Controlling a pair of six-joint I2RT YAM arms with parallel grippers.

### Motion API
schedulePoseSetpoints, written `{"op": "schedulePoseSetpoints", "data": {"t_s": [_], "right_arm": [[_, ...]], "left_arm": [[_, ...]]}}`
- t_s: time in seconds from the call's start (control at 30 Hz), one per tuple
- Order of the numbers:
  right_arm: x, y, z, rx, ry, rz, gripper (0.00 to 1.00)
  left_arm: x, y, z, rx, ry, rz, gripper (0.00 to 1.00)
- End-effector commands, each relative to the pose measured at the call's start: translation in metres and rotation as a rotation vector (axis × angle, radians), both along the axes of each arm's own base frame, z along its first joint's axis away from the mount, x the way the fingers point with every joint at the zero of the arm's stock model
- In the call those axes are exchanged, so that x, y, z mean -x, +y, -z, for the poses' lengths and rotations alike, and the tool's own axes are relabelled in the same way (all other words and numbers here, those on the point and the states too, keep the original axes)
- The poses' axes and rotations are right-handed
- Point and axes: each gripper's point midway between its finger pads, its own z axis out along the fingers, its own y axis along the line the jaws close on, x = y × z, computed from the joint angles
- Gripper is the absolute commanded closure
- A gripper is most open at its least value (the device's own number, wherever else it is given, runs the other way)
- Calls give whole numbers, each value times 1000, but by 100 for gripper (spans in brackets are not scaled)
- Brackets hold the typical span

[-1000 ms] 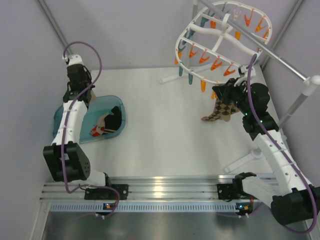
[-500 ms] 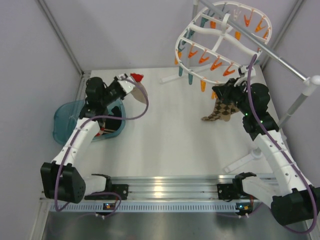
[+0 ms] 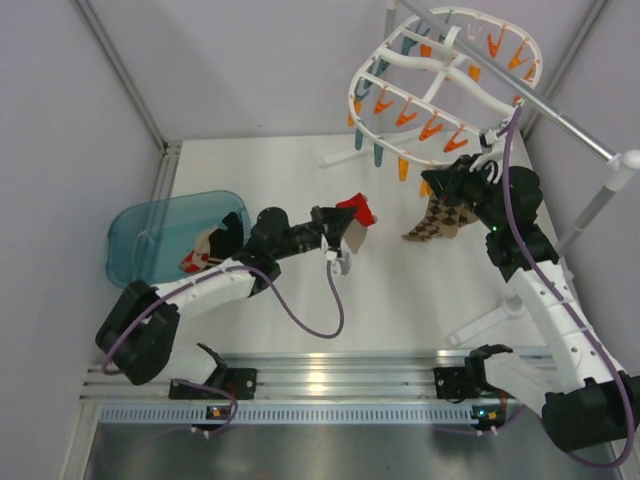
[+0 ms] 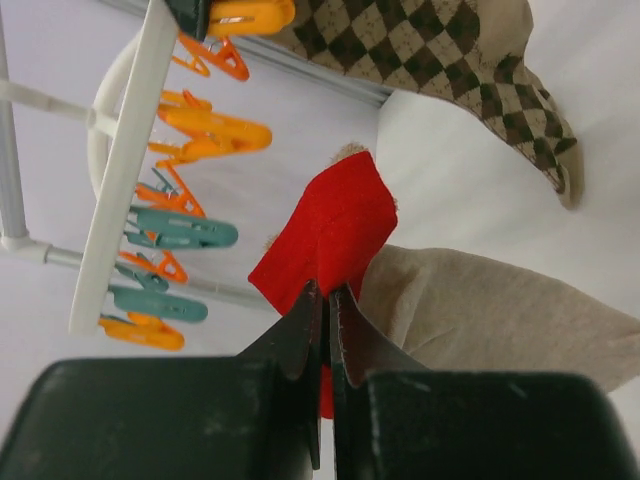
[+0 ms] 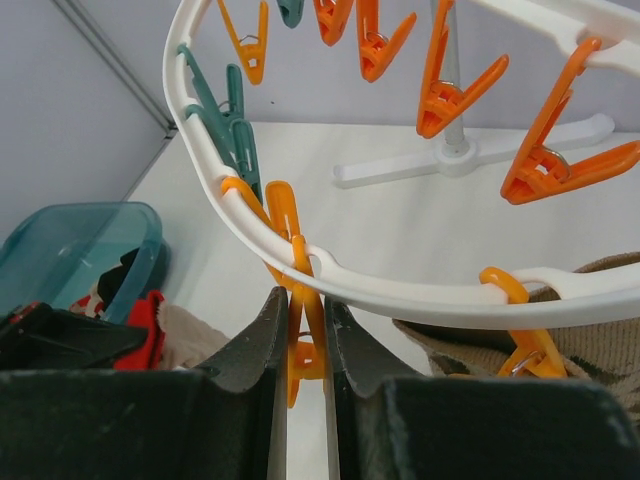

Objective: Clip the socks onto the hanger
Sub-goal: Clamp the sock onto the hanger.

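My left gripper [image 3: 338,234] is shut on a sock [image 3: 357,211], pinching it at its red end [image 4: 335,225], while the cream part [image 4: 480,310] trails to the right. It holds the sock over the table's middle, short of the hanger [image 3: 440,70], a white oval frame rimmed with orange and teal pegs. My right gripper [image 5: 300,300] is shut on an orange peg [image 5: 305,262] hanging from the hanger's rim [image 5: 250,225]. In the top view the right gripper [image 3: 436,186] sits under the hanger's near edge. Another red-and-cream piece [image 3: 198,260] lies in the basin.
A teal basin [image 3: 150,235] stands at the left of the table. A brown-and-cream argyle sock [image 3: 440,220] hangs from a peg beside my right gripper. The grey rail stand [image 3: 590,215] with its white feet holds the hanger at the back right.
My left arm has swung from over the basin to the table's middle, carrying the sock toward the hanger. The right arm has stayed on the peg; the hanger has shifted slightly.
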Motion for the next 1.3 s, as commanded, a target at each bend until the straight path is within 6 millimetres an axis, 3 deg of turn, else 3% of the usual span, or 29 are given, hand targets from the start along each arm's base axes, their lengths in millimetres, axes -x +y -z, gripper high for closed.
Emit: {"op": "schedulePoseSetpoints", "data": {"t_s": [0.0, 0.17, 0.47, 0.87, 1.27], "right_arm": [[2, 1, -46, -63, -117, -14, 100], [2, 4, -47, -97, -102, -22, 100], [-1, 9, -45, -183, -49, -28, 100], [-9, 15, -42, -238, -32, -46, 100], [-14, 17, -38, -235, -32, -48, 100]], "left_arm": [[-2, -22, -49, 115, -246, -30, 100], [-6, -52, -44, 129, -242, -11, 100], [-24, -87, -62, 267, -248, -83, 100], [-38, -101, -57, 329, -123, -151, 100], [-35, -109, -63, 358, -112, -127, 100]]}}
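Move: The left hand still holds the red-cuffed sock. The orange clip it is bound for, already between the right hand's fingertips on the hanger rim, sits about 15 cm to its right, 4 cm ahead and 6 cm higher. The next orange clip is roughly 11 cm right, 8 cm ahead and 7 cm up; the hung argyle socks are level ahead, some 19 cm right and 3 cm lower. From the right hand, the red cuff lies about 12 cm left, 3 cm back and 6 cm below. Rightward about 11 cm, quick at first and then easing, the left hand brings the red cuff up to the held clip; after a small dip it works forward and up a few centimetres, its shut fingers tipping upward some 15 degrees. The right hand keeps its grip on the clip and rolls left side up, shifting slightly left and swinging the clip's lower jaws towards the cuff. ##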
